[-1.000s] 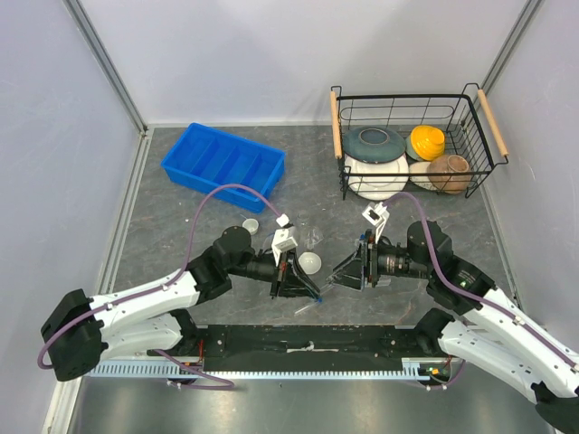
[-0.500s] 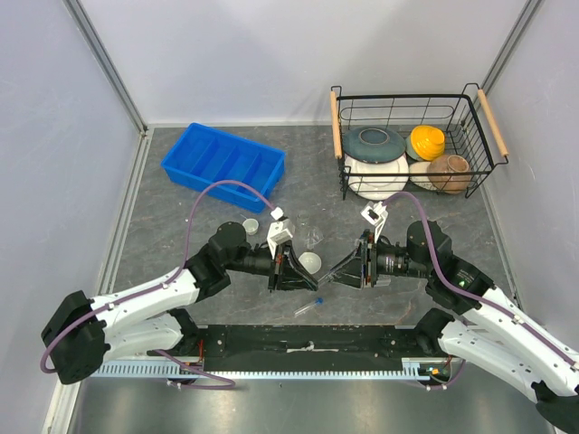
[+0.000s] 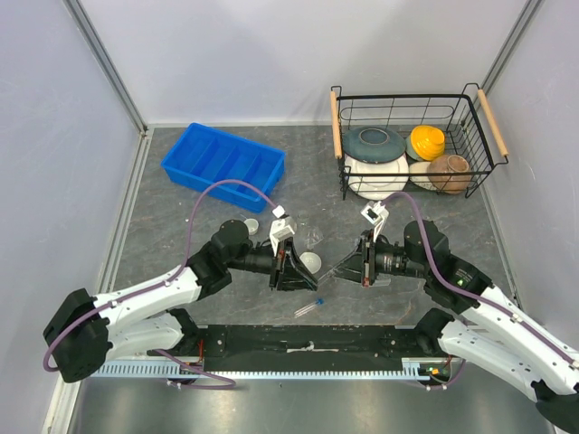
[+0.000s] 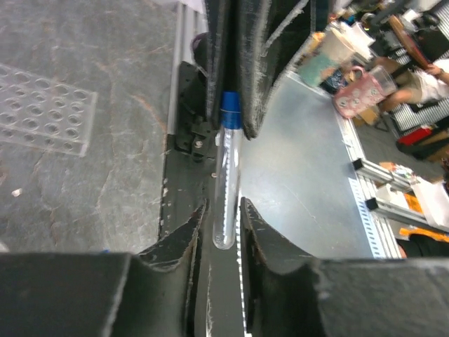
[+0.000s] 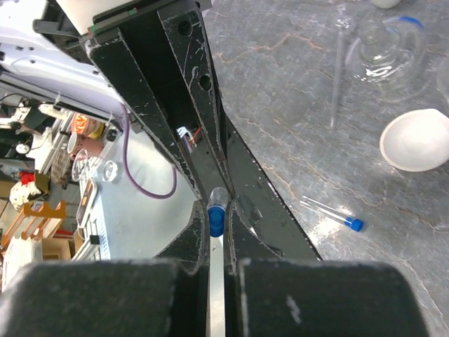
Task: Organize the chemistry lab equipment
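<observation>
A blue-capped clear tube (image 4: 226,182) spans the gap between my two grippers above the table. My right gripper (image 5: 218,217) is shut on its blue cap (image 5: 217,219). My left gripper (image 4: 224,221) closes around its rounded glass end. The two grippers meet tip to tip in the top view, the left (image 3: 306,274) and the right (image 3: 336,269). A second blue-capped tube (image 3: 308,307) lies loose on the table below them. A white round dish (image 3: 311,262), a clear beaker (image 3: 314,238) and a tiny white cup (image 3: 251,226) stand just behind. The clear tube rack (image 4: 42,105) lies flat nearby.
A blue divided tray (image 3: 223,165) sits at the back left. A wire basket (image 3: 412,149) with ceramic bowls stands at the back right. The black base rail (image 3: 308,344) runs along the near edge. A thin glass rod (image 5: 337,77) lies beside the beaker (image 5: 382,45).
My left gripper has swung up and back from near the loose tube to meet my right gripper. The right gripper has edged forward. The loose tube has not moved.
</observation>
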Tool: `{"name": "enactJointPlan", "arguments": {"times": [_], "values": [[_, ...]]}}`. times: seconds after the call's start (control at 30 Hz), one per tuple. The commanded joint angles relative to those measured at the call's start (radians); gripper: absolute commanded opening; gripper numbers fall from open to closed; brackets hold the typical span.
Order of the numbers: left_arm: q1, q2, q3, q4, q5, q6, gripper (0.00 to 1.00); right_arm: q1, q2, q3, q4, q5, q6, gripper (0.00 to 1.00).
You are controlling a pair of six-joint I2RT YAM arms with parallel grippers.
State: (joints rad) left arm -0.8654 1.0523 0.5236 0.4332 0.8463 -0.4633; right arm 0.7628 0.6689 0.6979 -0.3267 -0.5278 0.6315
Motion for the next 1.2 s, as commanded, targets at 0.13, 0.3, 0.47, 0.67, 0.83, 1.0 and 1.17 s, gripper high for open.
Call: {"name": "enactJointPlan", "arguments": {"times": [0.13,0.3,0.47,0.67,0.83,1.0,1.17], "values": [[0.034,0.029,0.116,-0.255,-0.236,-0.017,0.65,0.009,0.063,0.09,-0.18,0.311,-0.073,0.0],[0.057,0.037,0.141,-0.347,-0.398,-0.015,0.81,0.007,0.121,0.14,-0.305,0.633,-0.076,0.0],[0.095,0.063,0.136,-0.392,-0.579,-0.021,0.88,0.007,0.161,0.129,-0.351,0.824,-0.036,0.0],[0.167,0.13,0.124,-0.389,-0.616,-0.055,0.92,0.007,0.181,0.101,-0.385,1.002,0.011,0.0],[0.203,0.184,0.115,-0.381,-0.651,-0.063,0.91,0.007,0.224,0.084,-0.379,1.042,0.033,0.0],[0.204,0.176,0.11,-0.421,-0.719,-0.064,0.91,0.007,0.256,0.065,-0.357,1.051,0.033,0.0],[0.204,0.129,0.115,-0.456,-0.736,-0.06,0.91,0.009,0.27,0.046,-0.33,1.043,0.033,0.0]]}}
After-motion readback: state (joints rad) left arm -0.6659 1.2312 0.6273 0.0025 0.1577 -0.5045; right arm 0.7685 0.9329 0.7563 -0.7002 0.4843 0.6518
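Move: The right gripper holds a tube by its blue cap; the tube rack it is for is centred about 10 cm ahead, 14 to the right and 22 below. The last loose tube lies some 2 cm back, 1 cm left and 21 below the left hand. From that hand, the white bowl is about 12 cm ahead, 1 cm left, at table height, with a glass beaker some 7 cm beyond the bowl and 2 cm to its right. Keep the right gripper shut on the blue cap and carry the tube forward, right and down, about 20 cm in all, to the tube rack, swinging the fingers round clockwise from leftward to forward-and-down. Open the left gripper wide, clear the tube's lower end and draw the hand some 16 cm forward, also down and left, towards the white bowl, turning the fingers counter-clockwise and tipping them down. ##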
